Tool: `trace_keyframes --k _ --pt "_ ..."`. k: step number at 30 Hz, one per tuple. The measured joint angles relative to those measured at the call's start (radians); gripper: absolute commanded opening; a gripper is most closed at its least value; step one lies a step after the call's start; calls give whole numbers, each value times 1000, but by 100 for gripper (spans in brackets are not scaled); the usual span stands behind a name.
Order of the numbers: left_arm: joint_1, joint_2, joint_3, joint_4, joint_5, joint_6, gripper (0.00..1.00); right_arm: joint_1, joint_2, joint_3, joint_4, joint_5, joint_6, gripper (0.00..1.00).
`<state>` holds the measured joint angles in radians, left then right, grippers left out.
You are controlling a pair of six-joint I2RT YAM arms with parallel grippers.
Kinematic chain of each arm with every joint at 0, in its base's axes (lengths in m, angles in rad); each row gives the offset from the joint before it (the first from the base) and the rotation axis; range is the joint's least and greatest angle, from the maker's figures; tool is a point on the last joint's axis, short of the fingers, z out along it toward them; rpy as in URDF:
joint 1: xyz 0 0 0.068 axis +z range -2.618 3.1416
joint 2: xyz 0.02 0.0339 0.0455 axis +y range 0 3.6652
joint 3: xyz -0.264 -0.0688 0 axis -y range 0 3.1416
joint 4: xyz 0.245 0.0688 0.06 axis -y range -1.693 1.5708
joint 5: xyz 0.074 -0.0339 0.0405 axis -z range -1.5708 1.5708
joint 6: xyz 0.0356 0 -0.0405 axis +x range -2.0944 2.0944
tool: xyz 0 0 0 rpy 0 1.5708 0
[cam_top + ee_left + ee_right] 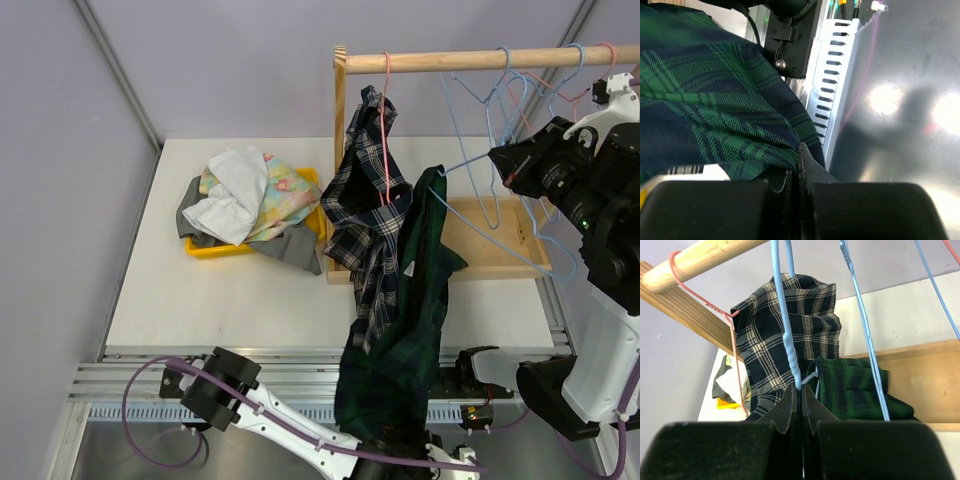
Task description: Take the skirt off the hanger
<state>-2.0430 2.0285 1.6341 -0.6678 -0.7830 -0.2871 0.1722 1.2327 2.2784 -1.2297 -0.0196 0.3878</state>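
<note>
The skirt (400, 330) is dark green plaid and hangs long from a light blue hanger (465, 163), down past the table's near edge. High at the right, my right gripper (505, 160) is shut on that hanger's wire; in the right wrist view the blue hanger (785, 330) runs into the closed right gripper (801, 390), with the skirt (855, 390) bunched just behind. My left gripper (398, 445) sits at the skirt's bottom end, mostly covered by cloth. In the left wrist view the left gripper (799, 150) is shut with the skirt's (715, 100) edge pinched at its tips.
A black and beige plaid garment (375, 200) hangs on a pink hanger from the wooden rail (480, 60), touching the skirt's left side. Several empty hangers (520, 90) hang further right. A yellow bin (210, 250) heaped with clothes sits at the table's left. The rack's wooden base (500, 240) lies behind.
</note>
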Motion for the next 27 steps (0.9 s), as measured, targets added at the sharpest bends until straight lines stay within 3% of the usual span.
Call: trace_keyframes --k 5,9,15,20,23,27 --pt "-3 -16 13 -49 -34 -42 0 0 1 -33 1 -10 0 0" --pt "60 -86 -55 -55 -29 -72 0 0 -76 -106 34 -43 2 0" --pt "317 -158 -60 -82 -27 -81 0 -2 -209 -58 2 -79 12 0" --pt "531 -165 -63 -134 -25 -99 0 -2 -215 228 -60 -80 13 0" --pt "524 -211 -127 -153 -1 -111 0 -2 -218 269 -31 -80 8 0" --pt "381 -294 -169 -228 21 -180 0 -2 -217 65 70 -81 8 0"
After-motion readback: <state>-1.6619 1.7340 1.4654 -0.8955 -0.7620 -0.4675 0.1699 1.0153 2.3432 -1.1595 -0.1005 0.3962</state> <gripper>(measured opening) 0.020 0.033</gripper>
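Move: The left gripper, low at the front, holds the hem of the green skirt. The skirt's waist, still on one end of the blue hanger, is about 38 cm ahead of this hand and 26 cm above it, neither left nor right. The plaid skirt hangs some 11 cm left of that waist and 4 cm nearer. From the right gripper, which holds the hanger, the waist is roughly 5 cm ahead, 6 cm left and 15 cm below; the rack's rod passes about 5 cm ahead and 8 cm above. Keep the hem pinched and swing the left gripper forward about 25 cm towards the rack, drifting left and slightly up while turning some 35 degrees counter-clockwise, then draw it back about 7 cm. Meanwhile pull the gripped hanger back about 16 cm and up 9 with the right gripper, tipping its fingers up, then ease it partway forward and slightly down. ##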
